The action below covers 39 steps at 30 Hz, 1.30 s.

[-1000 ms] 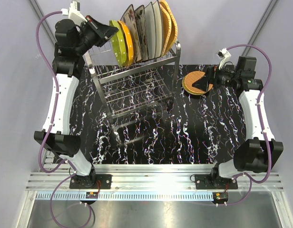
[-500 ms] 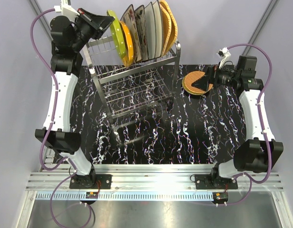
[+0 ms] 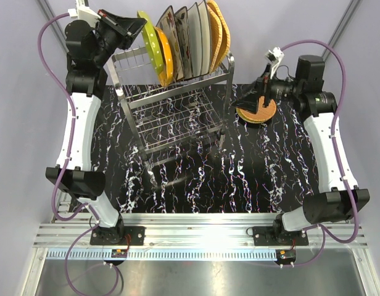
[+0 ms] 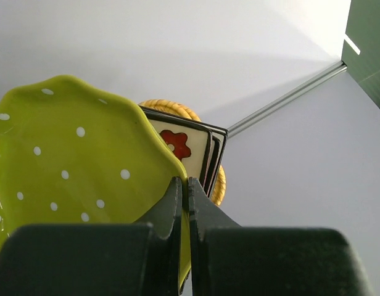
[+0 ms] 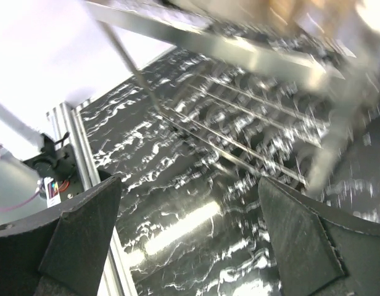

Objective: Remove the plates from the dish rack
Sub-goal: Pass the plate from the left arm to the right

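The dish rack (image 3: 171,108) stands at the back left of the table, with plates upright in its top row. My left gripper (image 3: 133,26) is shut on the rim of the dotted lime-green plate (image 3: 149,43), which stands higher than the orange plate (image 3: 166,60) beside it. The left wrist view shows the jaws (image 4: 184,185) pinching that green plate (image 4: 66,166), with a cream floral plate (image 4: 184,143) and a woven plate (image 4: 171,107) behind. More plates (image 3: 196,37) and woven ones (image 3: 218,31) fill the row. My right gripper (image 3: 250,102) hangs open over a woven plate (image 3: 264,112) that lies on the table.
The black marbled table (image 3: 251,172) runs under both arms. In the right wrist view the open gripper (image 5: 190,209) faces the blurred rack (image 5: 251,58) and the table's metal front rail (image 5: 70,132). A grey wall stands behind the rack.
My left gripper has risen and drawn back to the left, lifting the green plate higher in the rack. My right arm has risen higher above the table and swung left toward the rack.
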### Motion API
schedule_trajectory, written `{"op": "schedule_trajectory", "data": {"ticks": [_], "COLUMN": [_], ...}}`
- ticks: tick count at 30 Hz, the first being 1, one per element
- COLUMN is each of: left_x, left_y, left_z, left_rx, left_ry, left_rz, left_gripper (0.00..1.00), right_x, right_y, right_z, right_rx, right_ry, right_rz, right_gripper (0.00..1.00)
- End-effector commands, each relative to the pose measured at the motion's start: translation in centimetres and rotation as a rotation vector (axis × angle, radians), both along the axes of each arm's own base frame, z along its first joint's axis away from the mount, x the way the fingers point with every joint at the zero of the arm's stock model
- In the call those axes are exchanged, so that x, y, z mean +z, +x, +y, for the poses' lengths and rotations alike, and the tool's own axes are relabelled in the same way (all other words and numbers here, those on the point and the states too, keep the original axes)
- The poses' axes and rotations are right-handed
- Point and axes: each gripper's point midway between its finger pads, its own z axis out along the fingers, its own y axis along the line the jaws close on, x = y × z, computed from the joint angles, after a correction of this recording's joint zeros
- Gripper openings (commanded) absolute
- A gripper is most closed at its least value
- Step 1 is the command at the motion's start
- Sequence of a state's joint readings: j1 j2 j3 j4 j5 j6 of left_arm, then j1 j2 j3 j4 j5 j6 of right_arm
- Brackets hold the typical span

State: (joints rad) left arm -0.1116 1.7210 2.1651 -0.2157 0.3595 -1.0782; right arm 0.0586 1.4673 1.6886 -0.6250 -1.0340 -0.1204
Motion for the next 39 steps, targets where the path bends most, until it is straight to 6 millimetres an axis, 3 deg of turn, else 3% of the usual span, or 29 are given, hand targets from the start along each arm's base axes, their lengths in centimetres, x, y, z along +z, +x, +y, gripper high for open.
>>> {"op": "schedule_trajectory", "data": {"ticks": [1,6,15,24,31,39], "left_x": [11.6,11.7,12.1,11.7,11.3,10.8], "left_y": [-8.3,-9.2,-10.7,-11.7,-11.8,-11.7], "left_z": [1.6,1.9,1.9,2.1,2.2,2.2], "left_rx": [0.026,0.031,0.003,0.002,0.006,0.007], "left_ry": [-0.09,-0.104,-0.146,-0.169,-0.183,-0.189], "left_rz": [-0.355,-0.35,-0.36,-0.34,-0.329,-0.314], "left_gripper": [0.0,0.0,0.0,0.0,0.0,0.0], "right_x": [4.6,6.6,10.2,14.3,16.0,16.2], "right_y": [-1.0,-0.8,-0.3,1.2,0.9,2.9], "right_z": [2.1,5.1,12.1,17.2,20.8,23.1], "right_rx": [0.044,0.047,0.014,-0.235,-0.323,-0.433], "right_ry": [0.001,-0.015,-0.046,0.014,0.07,0.099], "right_rz": [-0.139,-0.19,-0.362,-0.539,-0.608,-0.563], "right_gripper": [0.99,0.98,0.96,1.0,1.0,1.0]}}
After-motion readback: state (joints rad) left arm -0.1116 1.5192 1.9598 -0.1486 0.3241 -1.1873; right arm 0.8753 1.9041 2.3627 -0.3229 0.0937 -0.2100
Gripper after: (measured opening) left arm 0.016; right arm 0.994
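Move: My left fingers pinch the upper rim of the green plate, whose middle hangs about 9 cm below, 3 cm ahead and 3 cm to the right. My empty right hand is going for it: the plate lies roughly 25 cm to that hand's left, 15 cm ahead and 9 cm higher. The orange plate stands some 5 cm to the right of the green one, level with it in depth and 4 cm lower. My right hand sweeps left about 24 cm with its fingers wide open, rising some 13 cm past the rack's front to the green plate. Its fingertips tip up about 30 degrees and swing clockwise, to point forward and left. Meanwhile my left hand keeps its pinch on the rim and draws the plate back about 5 cm, lifting it and then easing partly down again. ##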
